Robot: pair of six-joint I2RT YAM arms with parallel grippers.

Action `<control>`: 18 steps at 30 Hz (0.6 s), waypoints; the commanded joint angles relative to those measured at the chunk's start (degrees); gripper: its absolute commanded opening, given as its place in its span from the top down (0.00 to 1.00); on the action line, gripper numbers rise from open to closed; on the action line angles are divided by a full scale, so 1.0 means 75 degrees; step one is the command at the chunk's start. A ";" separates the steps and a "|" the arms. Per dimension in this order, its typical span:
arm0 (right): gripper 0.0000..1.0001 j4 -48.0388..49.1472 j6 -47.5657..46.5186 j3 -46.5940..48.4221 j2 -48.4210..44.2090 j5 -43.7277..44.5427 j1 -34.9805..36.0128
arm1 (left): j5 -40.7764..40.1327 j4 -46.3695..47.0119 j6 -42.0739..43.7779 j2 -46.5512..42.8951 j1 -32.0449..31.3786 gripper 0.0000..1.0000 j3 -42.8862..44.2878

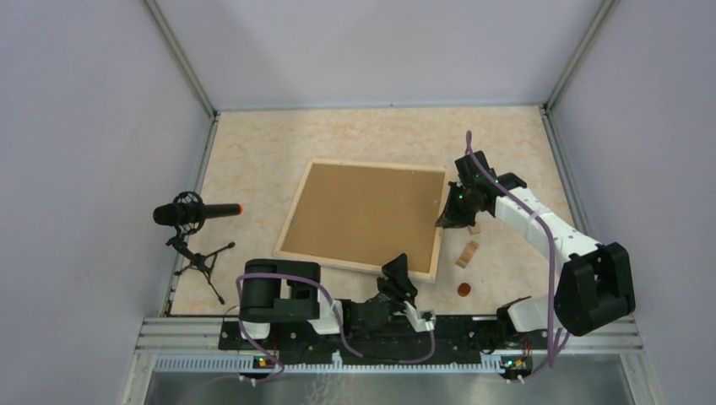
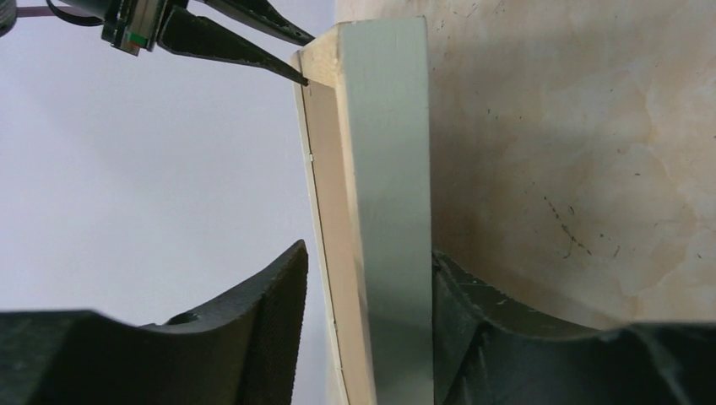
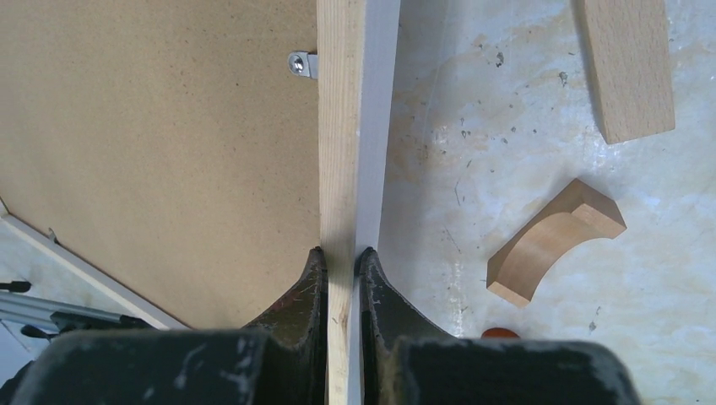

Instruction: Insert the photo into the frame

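The frame (image 1: 439, 224) is held up off the table with its back up. The photo's plain brown board back (image 1: 363, 211) fills it. My right gripper (image 1: 452, 215) is at the frame's right side. In the right wrist view that gripper (image 3: 342, 251) is shut on the pale slat (image 3: 340, 126), with the board (image 3: 169, 152) to its left. My left gripper (image 1: 397, 274) is at the frame's near edge. In the left wrist view it (image 2: 367, 253) straddles the edge (image 2: 380, 211): the right finger touches it and the left finger (image 2: 270, 304) stands a little apart.
A microphone on a small tripod (image 1: 190, 213) stands at the left. Small wooden blocks (image 1: 467, 253) and a red-brown disc (image 1: 463, 289) lie right of the frame. A curved block (image 3: 553, 240) and a straight block (image 3: 625, 67) lie near my right gripper. Walls enclose the table.
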 commanded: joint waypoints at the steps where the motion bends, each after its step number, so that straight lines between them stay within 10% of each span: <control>1: 1.00 0.0117 0.0211 0.0386 -0.0476 -0.0596 -0.0021 | 0.0139 0.0104 -0.0036 -0.0070 0.0212 0.47 0.0365; 10: 1.00 0.0131 0.0299 0.0447 -0.0622 -0.0790 -0.0022 | 0.0058 0.0898 0.0388 0.0242 0.0353 0.69 0.0635; 14: 1.00 0.0023 0.0270 0.0571 -0.0739 -0.0563 -0.0024 | -0.0076 0.1002 0.0373 0.0181 0.0419 1.00 0.0912; 18: 1.00 -0.0023 0.0295 0.0791 -0.0939 -0.0158 -0.0076 | -0.0168 0.1307 0.0634 0.0035 0.0440 1.00 0.1152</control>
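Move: The frame's near rail already runs between the left hand's open fingers, its middle hardly a centimetre ahead and to the right at their height; the frame's near-right corner is about 6 cm to the right and 3 cm back. On the table, some 8 cm below, the curved block stands about 14 cm to the right and 2 cm ahead, the red disc 14 cm to the right and 6 cm back. From the right hand, that gripping spot on the near rail is roughly 8 cm left and 10 cm back. Forward and a little to the right, the left hand eases about 1 cm further over the near rail while its fingers close from above and below and pinch the rail beside the corner; then it rises some 2 cm, still creeping forward and right. The right hand keeps its grip on the right rail and lifts with it, about 2 cm up and 1 cm forward. ##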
